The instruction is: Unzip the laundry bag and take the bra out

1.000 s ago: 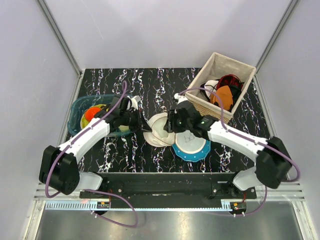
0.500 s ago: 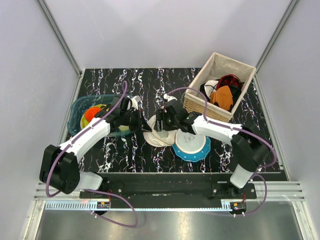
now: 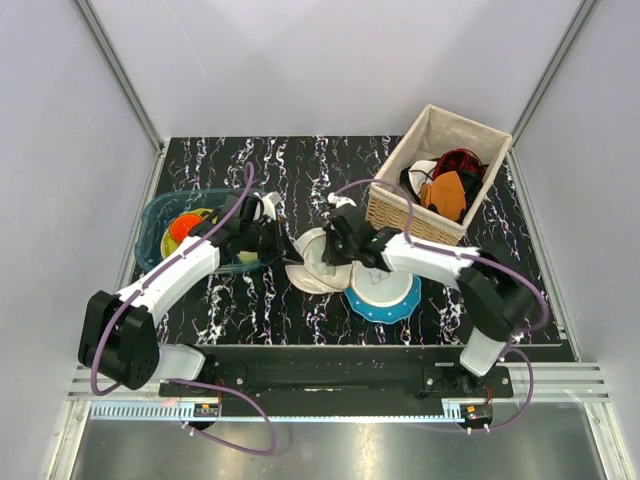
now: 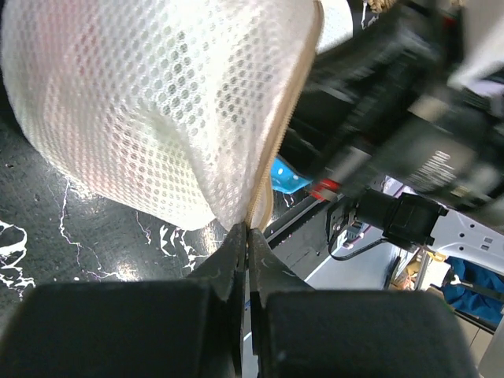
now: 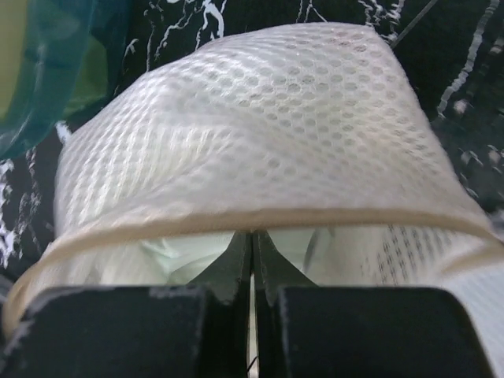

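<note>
The laundry bag, a cream-white mesh pouch, lies mid-table between my two grippers. My left gripper is shut on its zip seam at the left rim; in the left wrist view the tips pinch the seam below the mesh. My right gripper is shut inside the bag's opening; in the right wrist view the tips reach past the cream seam band of the bag to the pale mint fabric. Under that band the bag gapes and pale mint fabric of the bra shows inside.
A teal white-dotted disc lies just right of the bag, under my right forearm. A wicker basket with orange, red and black clothes stands back right. A teal bin with coloured items stands at the left, behind my left arm.
My right arm moved down and its gripper closed inside the bag's opening. My left gripper has stayed in place on the seam.
</note>
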Controlling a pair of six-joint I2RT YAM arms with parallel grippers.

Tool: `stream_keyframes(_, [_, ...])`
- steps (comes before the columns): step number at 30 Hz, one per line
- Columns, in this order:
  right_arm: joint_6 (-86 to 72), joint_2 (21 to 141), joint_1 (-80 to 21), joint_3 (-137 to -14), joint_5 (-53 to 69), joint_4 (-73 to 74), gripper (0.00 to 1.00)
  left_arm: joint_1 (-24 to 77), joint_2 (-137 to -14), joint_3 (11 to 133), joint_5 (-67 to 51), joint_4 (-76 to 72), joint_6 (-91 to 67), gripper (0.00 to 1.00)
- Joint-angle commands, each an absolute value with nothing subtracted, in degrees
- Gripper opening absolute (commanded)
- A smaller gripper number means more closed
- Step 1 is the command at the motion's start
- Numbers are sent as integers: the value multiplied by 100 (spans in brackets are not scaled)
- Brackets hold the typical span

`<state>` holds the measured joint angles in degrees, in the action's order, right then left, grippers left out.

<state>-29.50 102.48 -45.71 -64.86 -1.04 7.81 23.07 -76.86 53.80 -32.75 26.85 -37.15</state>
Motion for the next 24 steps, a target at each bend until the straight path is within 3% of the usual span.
stream_keyframes(1, [-2716, 8625, -4605, -6162, -290, 1106, 0, 2294, -7418, 5291, -3252, 2496, -3744, 0])
stream_keyframes(10, [-2566, 6848, -4597, -6415, 825, 1827, 0, 2285, -7813, 5405, -2971, 2514, -3902, 0])
stream_keyframes(15, [-2593, 6092, -4605, -6678, 669, 1977, 0, 2285, -7963, 5309, -2830, 2619, -3832, 0])
stream_keyframes(24, [-1996, 6204, -4597, -8231, 141, 2258, 0, 2285, -8042, 5256, -2812, 2505, -3850, 0])
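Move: My right hand is down in the mouth of the laundry bag with its fingers already shut on the bra, whose middle is a couple of cm below them. The open lid lies about 12 cm to the right and 6 cm back, on the dotted mat, with the basket some 27 cm right and 20 cm ahead. My left hand still pinches the bag's rim; from it the bra is roughly 8 cm right, 3 cm ahead and 8 cm below. I pull the bra out of the bag with my right hand, fast and mostly straight up, nearly 30 cm, easing back about 8 cm and to the right as I rise. The wrist tips up some 30 degrees and the fingers stay shut on it. My left hand keeps its pinch on the rim and sinks about 3 cm. ##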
